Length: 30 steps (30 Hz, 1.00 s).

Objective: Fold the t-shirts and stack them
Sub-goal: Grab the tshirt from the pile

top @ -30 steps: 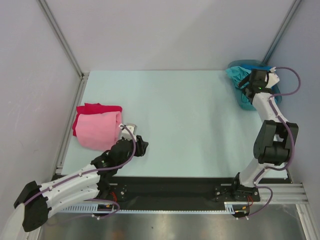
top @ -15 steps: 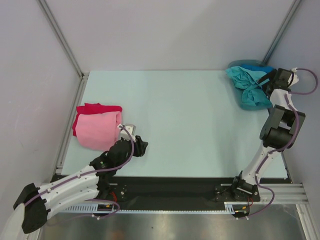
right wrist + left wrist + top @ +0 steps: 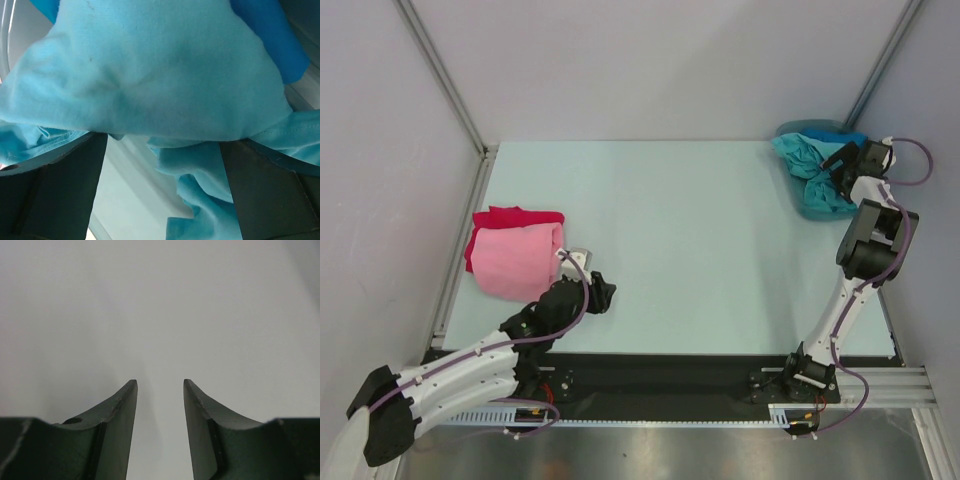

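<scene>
A folded pink t-shirt (image 3: pixel 515 262) lies on a red t-shirt (image 3: pixel 516 215) at the table's left. My left gripper (image 3: pixel 604 293) (image 3: pixel 160 383) rests just right of that pile, open, with only bare table between its fingers (image 3: pixel 120 405). At the back right, a crumpled turquoise t-shirt (image 3: pixel 810 170) (image 3: pixel 150 75) and a deeper blue t-shirt (image 3: pixel 840 136) (image 3: pixel 272 40) sit in a heap. My right gripper (image 3: pixel 837 165) (image 3: pixel 162 142) is pressed up against that heap, jaws wide open. Turquoise cloth drapes over its fingertips and hangs between them.
The grey translucent tub (image 3: pixel 798 128) holds the two blue shirts in the back right corner, its curved rim (image 3: pixel 137 172) showing below the cloth. Grey walls and metal frame posts (image 3: pixel 440 75) close in the table on the left, the back and the right.
The right arm straightened and its wrist swung out to the right, then came back in against the turquoise shirt. The left arm has not moved.
</scene>
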Available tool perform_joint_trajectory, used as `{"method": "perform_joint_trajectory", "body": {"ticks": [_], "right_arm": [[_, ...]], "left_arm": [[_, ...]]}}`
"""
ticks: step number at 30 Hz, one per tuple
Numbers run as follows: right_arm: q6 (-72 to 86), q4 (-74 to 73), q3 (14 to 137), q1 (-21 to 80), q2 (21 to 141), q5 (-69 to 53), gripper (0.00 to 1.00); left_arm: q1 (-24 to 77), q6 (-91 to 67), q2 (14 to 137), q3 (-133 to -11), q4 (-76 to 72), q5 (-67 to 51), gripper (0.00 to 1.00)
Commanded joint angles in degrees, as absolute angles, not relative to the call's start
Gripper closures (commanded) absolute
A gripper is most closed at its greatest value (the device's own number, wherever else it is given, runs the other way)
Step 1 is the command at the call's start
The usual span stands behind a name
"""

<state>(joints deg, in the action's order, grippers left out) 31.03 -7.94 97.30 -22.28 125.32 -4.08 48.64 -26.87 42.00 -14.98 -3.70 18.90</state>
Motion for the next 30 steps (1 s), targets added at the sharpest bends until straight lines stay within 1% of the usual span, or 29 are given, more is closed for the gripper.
{"method": "perform_joint_trajectory", "body": {"ticks": [1,6,8,10,11,12,13,14,15,16,23,30], "right_arm": [[30.8,-2.7,96.9,-22.5,125.7,-5.5,0.02],[34.2,2.1,96.9,-22.9,128.0,-8.3,0.02],[35.0,3.2,97.5,-22.8,129.2,-8.8,0.04],[35.2,3.5,98.5,-22.4,130.2,-9.1,0.11],[35.1,3.7,98.6,-22.3,130.2,-9.2,0.17],[35.2,4.0,98.6,-22.2,130.3,-9.4,0.33],[35.4,4.7,98.2,-22.2,130.3,-9.4,0.44],[35.5,5.0,97.9,-22.1,130.1,-9.3,0.59],[35.7,5.3,97.5,-22.1,129.7,-8.9,0.90],[35.8,6.2,96.3,-22.0,129.3,-8.7,1.00],[38.0,12.0,88.3,-20.6,122.2,-7.9,1.00],[41.6,15.9,85.4,-16.3,111.6,-11.3,1.00]], "left_arm": [[49.0,-26.4,42.2,-14.8,-5.1,19.1,0.52],[49.0,-26.5,42.3,-14.5,-5.4,18.6,0.52],[49.0,-26.4,42.6,-14.5,-5.7,18.6,0.52],[49.0,-26.4,43.1,-14.7,-5.8,18.7,0.52],[49.0,-26.3,43.3,-14.8,-5.8,18.8,0.52],[49.0,-26.4,43.5,-14.9,-5.8,18.9,0.52],[49.0,-26.4,43.6,-14.9,-5.8,18.9,0.52],[49.0,-26.4,43.8,-14.9,-5.8,18.9,0.52],[49.0,-26.4,43.7,-14.9,-5.8,18.9,0.52],[49.0,-26.4,43.7,-14.9,-5.8,19.0,0.52],[49.0,-26.2,43.5,-14.9,-5.9,18.5,0.52],[49.0,-26.3,41.7,-14.4,-5.5,18.6,0.52]]}}
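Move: The middle of the teal t-shirt lies some 2 cm ahead and 3 cm left of the open right hand, about 3 cm below. The blue cloth is roughly 8 cm ahead and 4 cm to the right, and the bin's middle is straight below, about 6 cm down. From the left hand, the teal t-shirt is some 36 cm ahead and 64 cm right, slightly lower. Right hand eases 3 cm forward and down, pinches the teal t-shirt, then lifts 6 cm up and left. ##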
